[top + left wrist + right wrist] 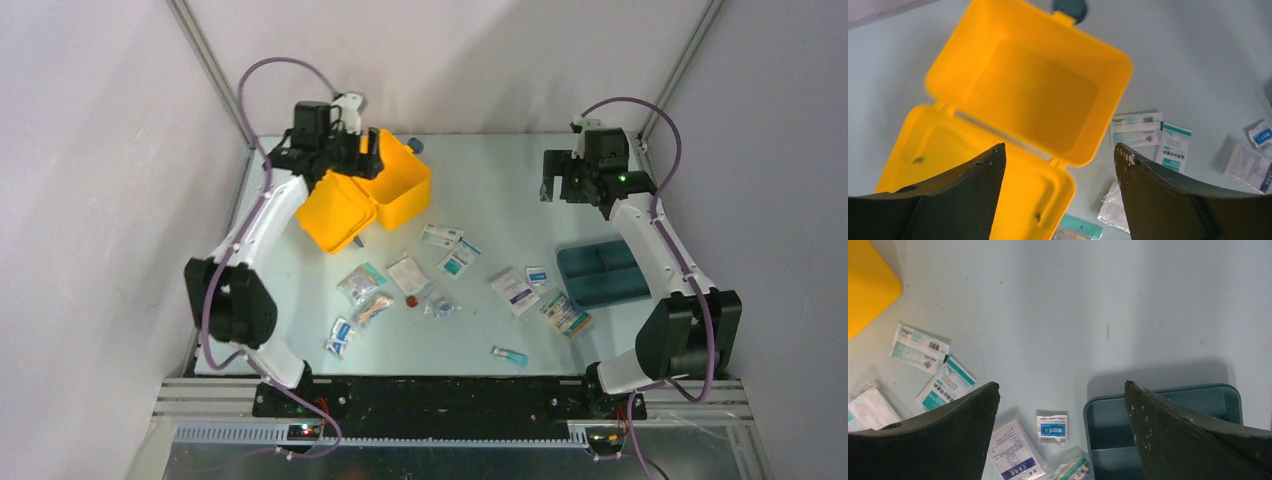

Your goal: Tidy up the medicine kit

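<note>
The medicine kit (400, 185) is a yellow hinged box at the back left of the table, lying open with its lid (335, 212) folded toward the near left. In the left wrist view its base (1033, 90) is hollow with nothing inside, and the lid (948, 150) lies below it. My left gripper (368, 150) hovers open above the kit (1059, 146), holding nothing. My right gripper (556, 185) hangs open at the back right (1061, 383), above bare table, with nothing between its fingers.
A dark teal three-compartment tray (603, 272) lies at the right (1105, 425). Several sachets and small bags are scattered mid-table, among them white-and-teal ones (441, 236) (919, 347), a small blue-label one (1052, 429) and a small vial (509, 354) near the front.
</note>
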`<act>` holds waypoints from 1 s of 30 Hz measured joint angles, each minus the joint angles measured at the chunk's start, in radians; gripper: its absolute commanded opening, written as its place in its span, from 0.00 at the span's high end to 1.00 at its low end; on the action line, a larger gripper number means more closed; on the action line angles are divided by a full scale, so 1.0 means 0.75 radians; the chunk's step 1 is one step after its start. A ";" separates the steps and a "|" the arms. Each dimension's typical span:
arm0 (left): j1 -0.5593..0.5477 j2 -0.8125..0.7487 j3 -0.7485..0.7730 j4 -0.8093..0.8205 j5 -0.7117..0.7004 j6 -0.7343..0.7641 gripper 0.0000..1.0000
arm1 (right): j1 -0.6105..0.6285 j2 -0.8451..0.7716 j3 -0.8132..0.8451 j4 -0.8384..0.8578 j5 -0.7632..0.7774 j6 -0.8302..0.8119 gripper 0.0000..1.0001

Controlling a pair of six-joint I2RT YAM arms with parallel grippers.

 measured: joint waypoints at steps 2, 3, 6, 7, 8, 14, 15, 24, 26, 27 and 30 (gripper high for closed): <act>-0.060 0.091 0.087 0.010 0.032 0.052 0.22 | 0.000 0.000 0.002 -0.001 -0.035 -0.030 0.01; -0.079 0.130 0.117 0.015 0.043 0.070 0.24 | 0.000 0.000 0.002 -0.002 -0.058 -0.049 0.01; -0.136 0.278 0.230 0.016 0.065 0.104 0.27 | 0.000 -0.001 0.003 -0.015 -0.122 -0.111 0.01; -0.153 0.335 0.280 0.009 0.068 0.114 0.28 | 0.000 -0.001 0.003 -0.026 -0.142 -0.128 0.01; -0.167 0.388 0.322 0.011 0.067 0.121 0.29 | -0.001 -0.001 0.003 -0.036 -0.159 -0.141 0.01; -0.225 0.629 0.512 0.008 0.070 0.176 0.36 | -0.014 -0.001 0.003 -0.051 -0.229 -0.160 0.01; -0.229 0.650 0.525 0.009 0.073 0.177 0.36 | -0.017 -0.001 0.003 -0.051 -0.234 -0.161 0.00; -0.263 0.678 0.491 -0.002 0.213 0.172 0.36 | -0.057 0.007 0.005 -0.051 -0.269 -0.168 0.01; -0.282 0.678 0.456 -0.006 0.219 0.173 0.38 | -0.063 0.017 0.008 -0.050 -0.280 -0.167 0.01; -0.293 0.678 0.435 -0.010 0.216 0.173 0.41 | -0.065 0.022 0.008 -0.050 -0.283 -0.165 0.01; -0.319 0.678 0.400 -0.024 0.194 0.190 0.51 | -0.068 0.043 0.008 -0.050 -0.305 -0.157 0.01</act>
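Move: The two overlapping white sachets lie about 17 cm to the left gripper's right and 4 cm back, some 23 cm below it. The open yellow box is centred about 6 cm ahead and 4 cm to the gripper's right, 19 cm down. The teal-striped packet sits roughly 7 cm back and 4 cm right of the sachets; the gauze packet is 15 cm back and 8 cm right of the gripper. From the right gripper, the sachets are about 26 cm left, almost level fore and aft. Bring the empty left gripper some 15 cm to the right and 12 cm down, across the yellow box towards the white sachets. Reach forward at first, then draw back about 5 cm while still sinking beside the box's right-hand wall. Turn the wrist about 25 degrees clockwise, tip the fingers a little farther down, and narrow them by roughly a third without gripping anything. ##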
